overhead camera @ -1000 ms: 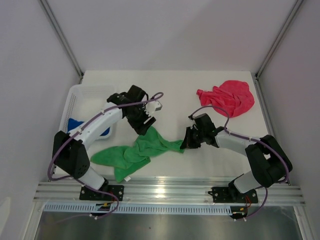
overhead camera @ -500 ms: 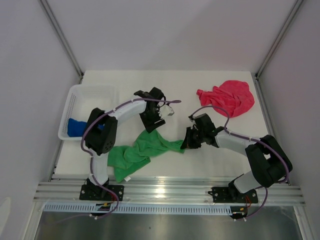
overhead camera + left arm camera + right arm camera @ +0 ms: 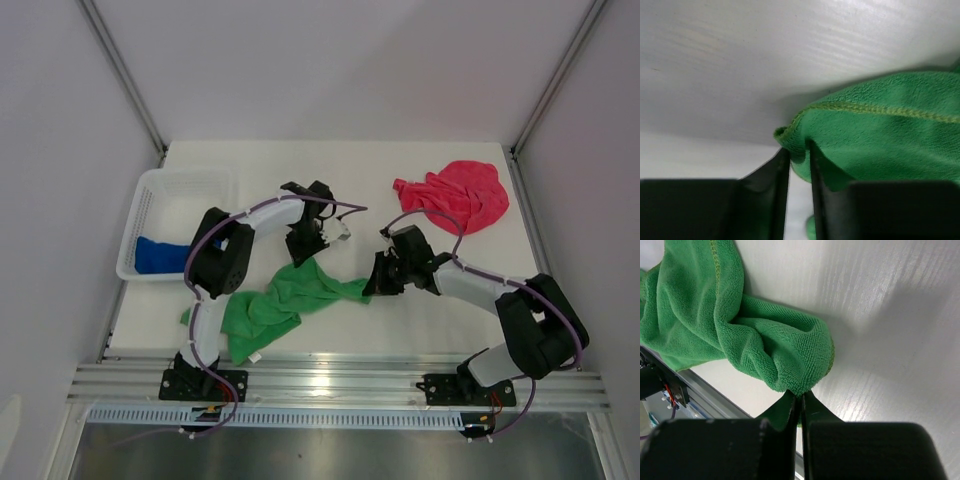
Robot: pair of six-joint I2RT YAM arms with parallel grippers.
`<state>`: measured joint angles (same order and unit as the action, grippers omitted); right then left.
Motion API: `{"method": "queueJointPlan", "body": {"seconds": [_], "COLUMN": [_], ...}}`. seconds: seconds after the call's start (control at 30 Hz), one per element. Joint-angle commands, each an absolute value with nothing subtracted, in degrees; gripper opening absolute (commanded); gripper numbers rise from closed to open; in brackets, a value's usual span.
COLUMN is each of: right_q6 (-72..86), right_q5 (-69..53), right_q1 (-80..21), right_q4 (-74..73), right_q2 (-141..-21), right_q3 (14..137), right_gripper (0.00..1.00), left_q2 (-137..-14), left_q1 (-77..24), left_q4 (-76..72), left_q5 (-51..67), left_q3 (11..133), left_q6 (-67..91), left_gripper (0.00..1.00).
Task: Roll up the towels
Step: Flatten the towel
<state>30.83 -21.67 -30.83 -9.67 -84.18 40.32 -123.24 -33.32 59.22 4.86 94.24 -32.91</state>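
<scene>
The green towel (image 3: 280, 300) lies crumpled on the table's near middle. My left gripper (image 3: 303, 252) is down at its upper edge, and in the left wrist view its jaws (image 3: 797, 150) are pinched on a hemmed corner of the green towel (image 3: 880, 135). My right gripper (image 3: 372, 285) is shut on the towel's right end; the right wrist view shows a bunched fold of green towel (image 3: 740, 330) squeezed between the gripper's (image 3: 801, 395) tips. The pink-red towel (image 3: 455, 195) lies in a heap at the back right. The blue towel (image 3: 160, 254) is in the basket.
A white mesh basket (image 3: 180, 190) stands at the left edge of the white table (image 3: 340, 180). Grey walls and metal rails close in the back and sides. An aluminium rail (image 3: 340, 380) with the arm bases runs along the near edge.
My left gripper moved slightly right and came down onto the green towel's upper corner, its jaws narrowing onto the cloth. The right arm has kept still, holding its end.
</scene>
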Motion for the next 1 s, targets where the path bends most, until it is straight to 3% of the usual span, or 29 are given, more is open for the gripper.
{"method": "queueJointPlan", "body": {"seconds": [0.0,0.03,0.27,0.37,0.5,0.73,0.87,0.97], "right_q6": [29.8,29.88,29.18,28.13,25.84,31.37,31.55,30.68], "right_q5": [-21.18,-21.18,-22.85,-24.52,-26.19,-20.84,-18.28,-18.02], "right_q1": [-30.15,-30.06,-27.25,-23.65,-17.86,-10.9,-10.2,-9.49], "right_q4": [-10.11,-10.19,-10.11,-11.59,-15.37,-15.83,-16.08,-16.61], "right_q2": [-81.91,-81.83,-81.12,-82.87,-89.89,-107.46,-116.51,-121.45], "right_q3": [41.92,42.01,43.41,50.42,69.56,116.28,135.54,143.42], "right_gripper": [0.0,0.0,0.0,0.0,0.0,0.0,0.0,0.0], "left_q2": [-122.87,-122.7,-111.4,-104.36,-99.94,-101.24,-104.32,-106.7], "left_q1": [-33.49,-33.4,-29.54,-25.94,-21.81,-14.6,-12.4,-12.04], "left_q4": [59.33,59.24,46.71,43.08,39.82,33.94,29.19,26.21], "left_q5": [8.52,10.09,12.13,10.65,6.43,0.35,-2.55,-3.6], "left_q3": [96.42,96.59,90.36,91.83,99.92,124.79,132.79,136.84], "left_q6": [-33.14,-32.79,-24.97,-21.45,-18.46,-15.38,-17.48,-20.9], "left_gripper": [0.16,0.01,0.01,0.01,0.01,0.01,0.01,0.01]}}
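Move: The green towel's far corner lies right between my left fingertips, at the table. Most of the towel lies bunched about 12 cm back and 8 cm left of that hand; the blue towel in the white bin is about 29 cm left and nearly level. My right hand still holds the towel's other corner; the left hand's corner is about 8 cm ahead, 17 cm left and 3 cm below it. From my right hand, the red towel lies about 23 cm ahead and 21 cm right. I shut my left fingers on the green towel's corner, easing a centimetre or so right, then sweep both hands fast up and forward, away from the table. My left rises nearly 50 cm and veers a little left; my right, keeping its pinch, climbs almost as far but reaches farther forward. Both wrists swing up from pointing downward to pointing ahead, drawing the towel's edge out between them. ##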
